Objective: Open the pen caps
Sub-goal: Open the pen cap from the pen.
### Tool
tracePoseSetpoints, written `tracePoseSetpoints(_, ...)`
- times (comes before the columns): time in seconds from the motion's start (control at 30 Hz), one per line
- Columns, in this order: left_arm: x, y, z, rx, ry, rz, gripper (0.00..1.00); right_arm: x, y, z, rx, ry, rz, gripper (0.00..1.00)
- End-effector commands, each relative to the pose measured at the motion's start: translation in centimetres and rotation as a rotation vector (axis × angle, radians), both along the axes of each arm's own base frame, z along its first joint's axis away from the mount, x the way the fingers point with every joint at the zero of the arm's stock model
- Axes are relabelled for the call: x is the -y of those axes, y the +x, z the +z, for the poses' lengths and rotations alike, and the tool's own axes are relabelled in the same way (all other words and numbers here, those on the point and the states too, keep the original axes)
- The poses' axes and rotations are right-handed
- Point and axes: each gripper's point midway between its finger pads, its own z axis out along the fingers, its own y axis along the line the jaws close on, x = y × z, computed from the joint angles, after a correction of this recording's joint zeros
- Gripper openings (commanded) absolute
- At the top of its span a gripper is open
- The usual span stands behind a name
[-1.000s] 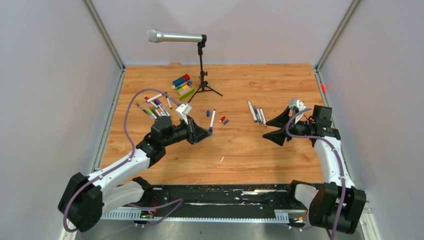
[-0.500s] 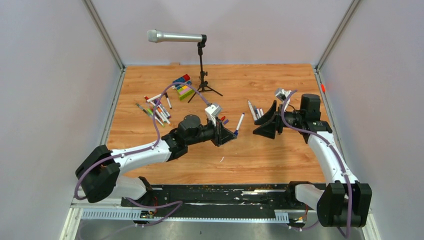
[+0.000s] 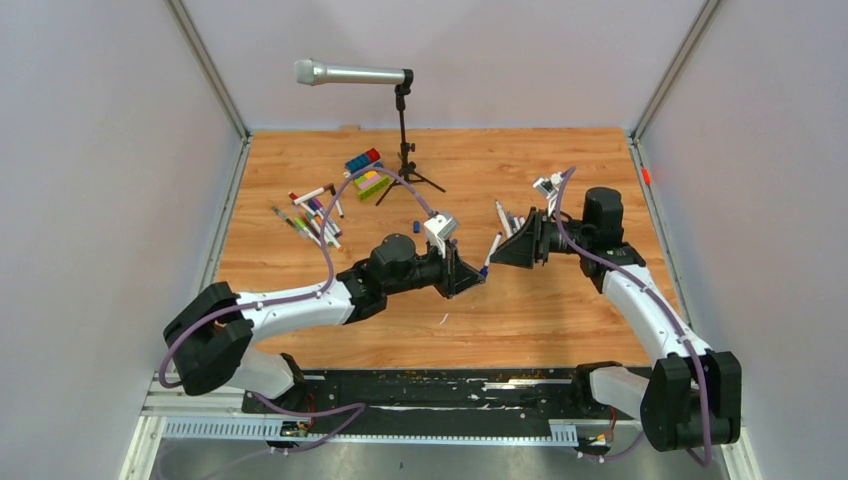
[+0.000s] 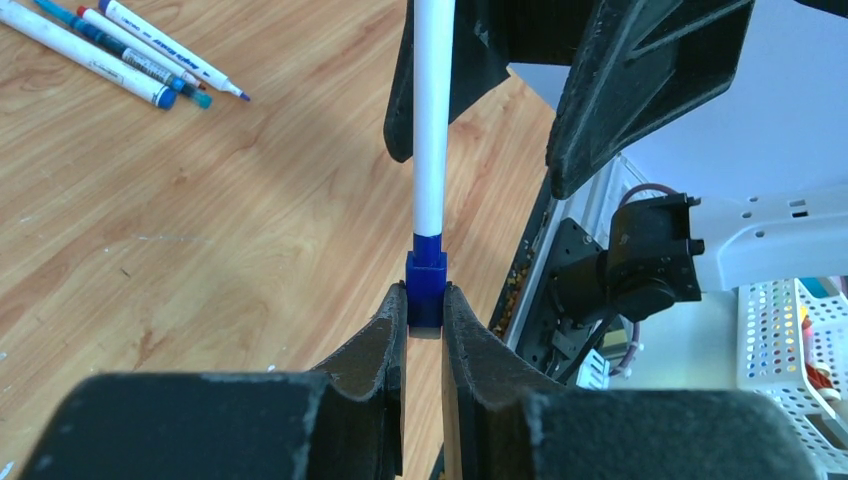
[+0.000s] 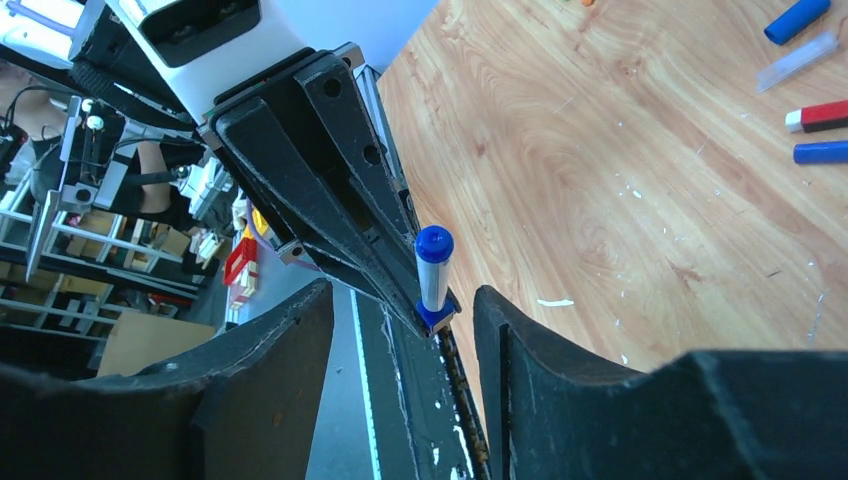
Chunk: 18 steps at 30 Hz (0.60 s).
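My left gripper (image 4: pixel 425 302) is shut on the square blue end (image 4: pixel 426 285) of a white-barrelled pen (image 4: pixel 432 120), held above the table's middle (image 3: pixel 490 254). The barrel points at my right gripper (image 5: pixel 403 295), which is open, its fingers (image 4: pixel 640 80) standing on either side of the pen's round blue end (image 5: pixel 434 243) without touching it. Loose pen caps, blue (image 5: pixel 797 16) and red (image 5: pixel 822 115), lie on the wood. More pens lie in a heap at the left (image 3: pixel 315 215) and in a small row near the right gripper (image 3: pixel 510 222).
A silver microphone (image 3: pixel 350 73) on a black tripod stand (image 3: pixel 404 150) is at the back centre. Coloured toy blocks (image 3: pixel 365 172) sit beside it. Grey walls close in the wooden table (image 3: pixel 560 320) on three sides.
The left arm has carried the pen rightwards to the table's middle. The right arm has swung left to meet it, and its jaws have narrowed around the pen's far end.
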Motion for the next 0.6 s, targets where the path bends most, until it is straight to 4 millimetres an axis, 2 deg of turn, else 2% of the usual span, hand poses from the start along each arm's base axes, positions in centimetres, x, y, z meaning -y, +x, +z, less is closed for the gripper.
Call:
tracePoseSetpoints(0.0,1.25,0.53,3.20,0.071,-0.073,0.002,0.00,-0.60,0.52,0.64,-0.015,0.023,-0.025,0.52)
tracePoseSetpoints(0.23,1.78,0.31,3.11,0.065,-0.070,-0.010,0.00,-0.89,0.79,0.46,-0.059,0.034,-0.037,0.35)
tracePoseSetpoints(0.33,2.00,0.21,3.10,0.064,-0.070,-0.015,0.00,-1.07,0.73,0.25,-0.068,0.036,-0.034,0.25)
tracePoseSetpoints(0.4,2.13,0.18,3.13,0.061,-0.072,-0.018,0.00,-1.12,0.76,0.24,-0.066,0.039,-0.035,0.12)
tracePoseSetpoints(0.43,2.19,0.13,3.08,0.058,-0.071,-0.019,0.02,-1.13,0.78,0.26,-0.062,0.041,-0.035,0.02)
tracePoseSetpoints(0.5,2.21,0.10,3.18,0.048,-0.081,-0.017,0.12,-1.13,0.78,0.31,-0.054,0.041,-0.032,0.00)
tracePoseSetpoints(0.57,2.19,0.14,3.35,0.028,-0.111,-0.006,0.27,-1.14,0.72,0.48,-0.050,0.043,-0.026,0.00)
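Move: The pen's barrel stands roughly upright between the right hand's open fingers, its middle about 1 cm ahead and 2 cm left of that hand point, level with it. From the left hand, which still holds the blue cap at its lower end, the middle lies some 3 cm ahead, 1 cm right and 4 cm above. The uncapped pens lie about 17 cm ahead of the right hand and 6 cm to its right, the loose caps some 14 cm ahead and 9 cm left, all about 22 cm below. The pen's white barrel, just above the cap, is pinched by the right fingers, which close from about half open until both pads are on it; that hand eases forward about 1 cm and slightly left onto the barrel. The left hand keeps its grip on the blue cap and brings the pen about 1 cm to the right, rising slightly. ##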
